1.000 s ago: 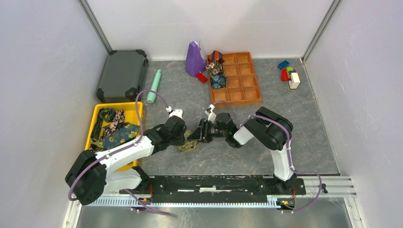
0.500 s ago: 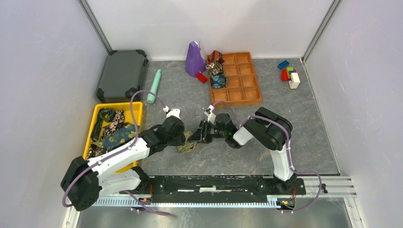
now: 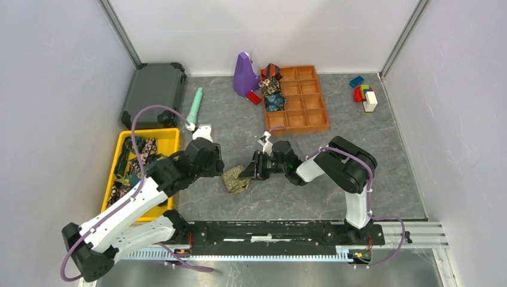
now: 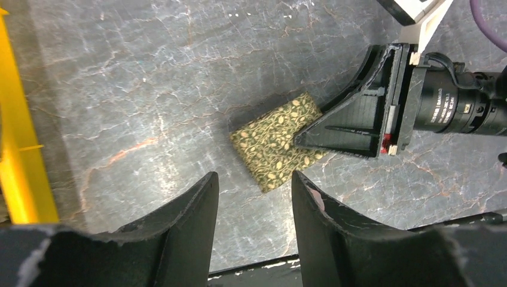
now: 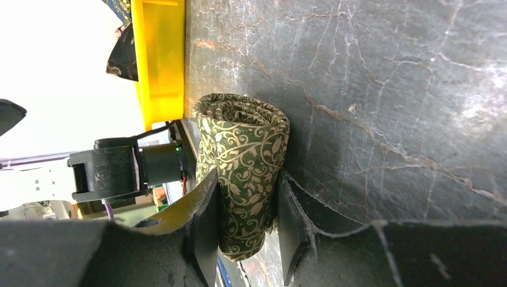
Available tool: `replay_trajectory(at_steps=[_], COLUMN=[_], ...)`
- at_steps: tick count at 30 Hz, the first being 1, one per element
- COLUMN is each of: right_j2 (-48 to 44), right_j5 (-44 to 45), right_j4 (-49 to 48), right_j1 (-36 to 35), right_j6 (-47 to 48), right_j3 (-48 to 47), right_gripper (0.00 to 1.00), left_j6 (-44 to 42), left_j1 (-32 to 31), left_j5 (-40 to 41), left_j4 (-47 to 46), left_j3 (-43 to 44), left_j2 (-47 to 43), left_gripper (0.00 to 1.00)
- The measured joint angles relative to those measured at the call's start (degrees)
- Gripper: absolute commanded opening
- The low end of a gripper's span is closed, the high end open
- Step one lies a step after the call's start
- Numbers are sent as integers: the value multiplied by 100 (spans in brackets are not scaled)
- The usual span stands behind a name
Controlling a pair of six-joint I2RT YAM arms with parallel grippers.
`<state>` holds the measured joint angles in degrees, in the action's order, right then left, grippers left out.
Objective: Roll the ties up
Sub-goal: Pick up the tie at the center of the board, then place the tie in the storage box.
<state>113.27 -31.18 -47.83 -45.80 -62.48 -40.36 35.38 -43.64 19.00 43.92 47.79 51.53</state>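
Note:
A rolled olive-gold tie [image 3: 235,180] lies on the grey table between the two arms. My right gripper [image 3: 246,172] is shut on it from the right. In the right wrist view both fingers press the sides of the coil [image 5: 242,149], whose spiral end faces away. My left gripper [image 3: 217,173] stands open just left of the roll, apart from it. In the left wrist view the roll [image 4: 272,143] lies beyond the gripper's empty fingertips [image 4: 254,179]. More ties [image 3: 141,165] lie loose in the yellow bin [image 3: 171,134]. Rolled ties [image 3: 272,91] fill the orange tray's left compartments, all but the front one.
The orange compartment tray [image 3: 311,123] stands at the back centre beside a purple object [image 3: 244,75]. A teal cylinder [image 3: 194,108] and a dark case [image 3: 154,92] lie at the back left. Toy blocks [image 3: 363,93] sit at the back right.
My left gripper has opened and risen, away from the roll. My right gripper has closed on the rolled tie and stayed in place.

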Motion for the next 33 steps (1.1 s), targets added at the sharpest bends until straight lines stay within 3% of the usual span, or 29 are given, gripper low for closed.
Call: replay_trajectory(at_steps=[14,22,33], right_j2=[-1093,-1587,-1401], right_j5=[131,212,636], right_j4=[1622,2903,4275], right_j1=[444,1250,2446], right_j6=[754,1419,2229], right_j3=[-201,-1158,-2682], right_gripper=[6,5,4], left_j6=[-514,-514,-516], left_j1=[0,0,0], left_j5=[297,339,341], left_j4=[581,573,573], left_j3=[155,155,153], left_j2=[-597,-767,-791], left_gripper=[58,59,59])
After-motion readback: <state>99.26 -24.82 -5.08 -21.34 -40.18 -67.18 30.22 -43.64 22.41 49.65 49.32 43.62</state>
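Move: The right hand already holds the rolled green-gold tie, whose middle is about 3 cm to its left and 2 cm back. The empty near-left compartment of the orange box lies some 18 cm ahead and 10 cm right of this hand. The blue tie is about 7 cm beyond that compartment, and a red block stands 27 cm ahead and 2 cm right of the right hand. From the left hand the compartment is about 18 cm ahead, 22 cm right and well below. Keeping its pinch on the rolled tie, the right hand lifts it off the table, easing up at first, then sweeps quickly forward, about 20 cm out with some 13 cm each of rise and rightward travel, towards the near-left compartment. The wrist turns about 20 degrees clockwise and rolls. Meanwhile the empty left hand backs off another 4 cm, left and up. ##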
